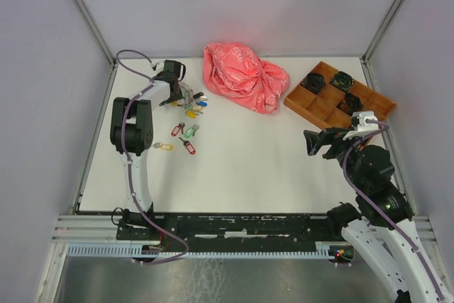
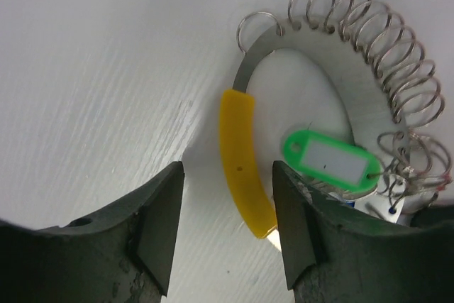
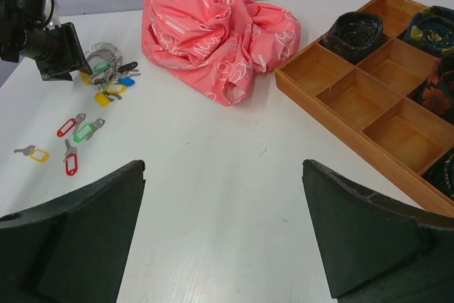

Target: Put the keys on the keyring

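Observation:
The keyring (image 2: 241, 168) lies flat at the table's back left, a thin silver ring with a yellow sleeve and several small wire loops (image 2: 386, 47) strung along it. A green-tagged key (image 2: 330, 160) rests inside it. My left gripper (image 2: 227, 225) is open, its jaws straddling the yellow sleeve, which lies close to the right finger (image 2: 294, 225). Loose keys lie nearer: red tag (image 1: 177, 130), green tag (image 1: 190, 132), yellow tag (image 1: 164, 147) and another red tag (image 1: 188, 147). My right gripper (image 3: 223, 232) hangs open over bare table at the right, holding nothing.
A crumpled pink bag (image 1: 245, 76) sits at the back centre. A wooden divided tray (image 1: 333, 108) with dark rolled-up cloths stands at the back right. Blue- and yellow-tagged keys (image 1: 195, 108) lie bunched by the keyring. White walls close in the table's left, back and right.

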### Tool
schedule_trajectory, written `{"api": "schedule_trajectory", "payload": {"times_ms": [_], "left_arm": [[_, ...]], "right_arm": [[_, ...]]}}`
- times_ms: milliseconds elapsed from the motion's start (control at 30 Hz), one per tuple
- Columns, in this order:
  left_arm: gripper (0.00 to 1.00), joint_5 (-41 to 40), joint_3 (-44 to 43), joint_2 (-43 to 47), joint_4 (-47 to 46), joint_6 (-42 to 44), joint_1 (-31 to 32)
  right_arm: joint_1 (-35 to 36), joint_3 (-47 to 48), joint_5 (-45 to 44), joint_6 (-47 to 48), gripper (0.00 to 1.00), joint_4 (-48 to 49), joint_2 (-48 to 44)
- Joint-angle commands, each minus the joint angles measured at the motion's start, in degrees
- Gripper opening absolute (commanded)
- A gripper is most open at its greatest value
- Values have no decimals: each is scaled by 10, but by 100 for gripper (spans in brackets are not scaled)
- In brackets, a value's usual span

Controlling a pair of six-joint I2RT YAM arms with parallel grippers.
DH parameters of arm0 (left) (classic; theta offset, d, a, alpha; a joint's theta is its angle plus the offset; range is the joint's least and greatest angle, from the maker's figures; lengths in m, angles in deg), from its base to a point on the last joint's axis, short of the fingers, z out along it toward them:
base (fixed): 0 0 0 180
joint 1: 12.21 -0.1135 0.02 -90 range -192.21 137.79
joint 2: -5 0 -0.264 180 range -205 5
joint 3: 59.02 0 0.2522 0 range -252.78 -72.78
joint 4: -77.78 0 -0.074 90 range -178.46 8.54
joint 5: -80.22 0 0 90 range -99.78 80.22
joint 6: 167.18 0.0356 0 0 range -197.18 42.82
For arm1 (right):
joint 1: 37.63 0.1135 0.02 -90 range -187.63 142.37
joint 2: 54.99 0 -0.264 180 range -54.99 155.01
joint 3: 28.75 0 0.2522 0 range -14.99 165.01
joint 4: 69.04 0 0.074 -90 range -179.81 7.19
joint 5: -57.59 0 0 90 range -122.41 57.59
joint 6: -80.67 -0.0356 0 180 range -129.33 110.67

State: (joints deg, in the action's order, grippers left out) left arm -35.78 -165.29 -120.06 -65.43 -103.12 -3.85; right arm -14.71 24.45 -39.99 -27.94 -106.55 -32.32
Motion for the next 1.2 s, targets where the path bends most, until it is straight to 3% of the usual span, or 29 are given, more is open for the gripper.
{"api": "schedule_trajectory", "payload": {"times_ms": [0, 267, 500, 733, 1167], "left_arm": [[57, 9, -42, -26, 19, -16, -4], [38, 70, 7, -23, 10, -28, -1], [30, 125, 96, 23, -46, -39, 29], [28, 142, 135, 60, -62, -46, 93], [13, 162, 214, 131, -83, -44, 238]], "right_arm": [[4, -2, 2, 9, 100, 32, 8], [4, 0, 8, 9, 100, 30, 5], [4, 10, 11, 7, 100, 17, 8], [4, 28, 23, 7, 100, -7, 27], [4, 55, 109, -4, 100, -48, 115]]}}
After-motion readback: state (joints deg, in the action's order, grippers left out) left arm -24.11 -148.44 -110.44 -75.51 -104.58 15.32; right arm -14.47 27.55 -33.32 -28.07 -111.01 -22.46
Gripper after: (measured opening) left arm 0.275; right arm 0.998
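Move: The keyring's yellow grip lies just past the open left fingertips, about 1 cm ahead, 1 cm right and 1 cm lower. The silver crescent of the keyring is some 3 cm ahead and 7 cm right of that hand, its blue tag about 15 cm right and 1 cm back. The loose red-tag key is 12 cm back and 6 cm right, the loose green-tag key 12 cm back and 11 cm right. From the right hand the grip is roughly 30 cm ahead, 62 cm left and 25 cm below. The keyring's yellow grip is pinched as the left fingers ease about 1 cm forward and down and close on it; then, keeping that hold low at the table, the left hand sweeps about 18 cm right and 8 cm back towards the robot, past the loose keys, turning some 25 degrees clockwise. The right hand, open and empty, sinks about 3 cm, shifts slightly left and tips down. ##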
